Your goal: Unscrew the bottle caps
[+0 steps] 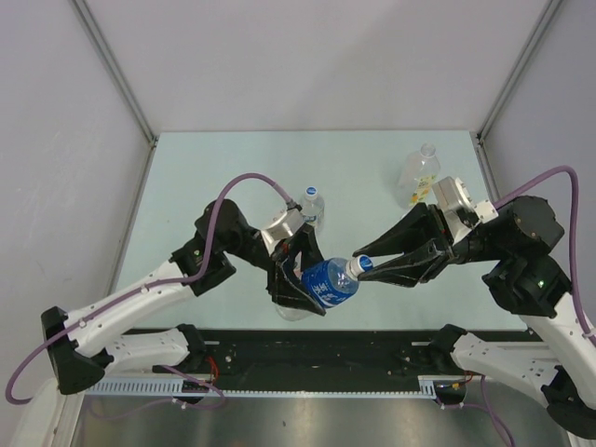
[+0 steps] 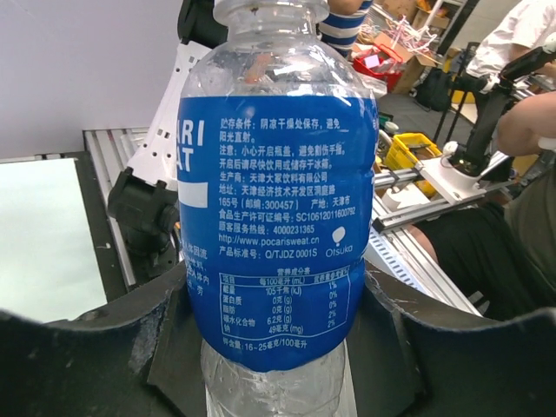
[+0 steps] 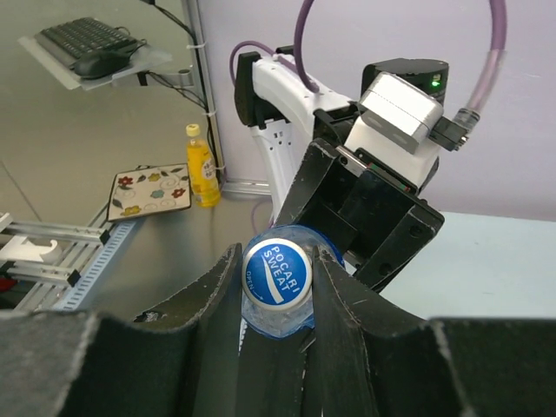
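Note:
A clear bottle with a blue label point(image 1: 328, 284) hangs tilted above the table's near middle, neck pointing right. My left gripper point(image 1: 312, 293) is shut on its body. In the left wrist view the bottle point(image 2: 278, 217) fills the frame between the two black fingers point(image 2: 87, 347). Its cap point(image 1: 355, 267) is white-rimmed with a blue printed top. My right gripper point(image 1: 361, 267) reaches in from the right and is shut on it. The right wrist view shows the cap point(image 3: 276, 274) end-on, pinched between both fingers point(image 3: 347, 295), with the left gripper's body point(image 3: 365, 208) behind it.
A small bottle with a blue cap point(image 1: 312, 200) stands just behind the left gripper. A larger clear bottle with a yellowish label point(image 1: 419, 175) stands at the back right. Something clear point(image 1: 293, 312) lies under the left gripper. Walls enclose the pale green table point(image 1: 214, 186).

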Controlling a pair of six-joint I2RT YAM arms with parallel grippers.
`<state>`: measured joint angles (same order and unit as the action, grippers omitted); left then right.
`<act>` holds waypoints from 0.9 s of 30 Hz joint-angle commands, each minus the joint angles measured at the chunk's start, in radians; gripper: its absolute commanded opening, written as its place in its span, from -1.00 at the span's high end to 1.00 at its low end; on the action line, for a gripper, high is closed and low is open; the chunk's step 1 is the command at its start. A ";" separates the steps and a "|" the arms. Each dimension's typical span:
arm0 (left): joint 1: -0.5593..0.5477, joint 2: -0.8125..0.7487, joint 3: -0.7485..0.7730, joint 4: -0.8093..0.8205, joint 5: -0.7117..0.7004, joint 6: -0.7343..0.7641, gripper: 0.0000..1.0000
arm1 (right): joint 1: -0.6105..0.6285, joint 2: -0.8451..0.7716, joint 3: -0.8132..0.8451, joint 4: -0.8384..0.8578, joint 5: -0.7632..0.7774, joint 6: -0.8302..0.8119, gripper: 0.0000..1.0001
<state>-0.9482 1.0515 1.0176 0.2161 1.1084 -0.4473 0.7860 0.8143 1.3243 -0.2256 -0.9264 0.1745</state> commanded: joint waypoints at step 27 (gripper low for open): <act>0.029 -0.022 0.070 -0.144 -0.087 0.194 1.00 | -0.103 0.005 0.118 -0.147 0.020 0.020 -0.64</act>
<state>-0.9245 1.0451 1.0599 0.0845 1.0466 -0.3069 0.6880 0.8230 1.3972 -0.3546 -0.9676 0.1757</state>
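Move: The right fingers are already closed on the blue bottle's cap, so the cap lies right at that hand. From the left hand, which grips the tilted bottle by its label, the cap is about 3 cm ahead, 6 cm to the right and 6 cm higher. The clear bottle stands straight ahead of the left hand, some 24 cm out and 16 cm lower. The big bottle is roughly 32 cm ahead of the right hand, 20 cm to its right and 22 cm below. Hold both hands nearly in place at first, letting them sink just under 1 cm with the right fingers still shut on the cap. Then spread the right fingers wide to release the cap, while that hand rises back and eases about 1 cm to the right and forward. Keep the left grip and carry the bottle about 2 cm forward, turning it some 5 degrees. ##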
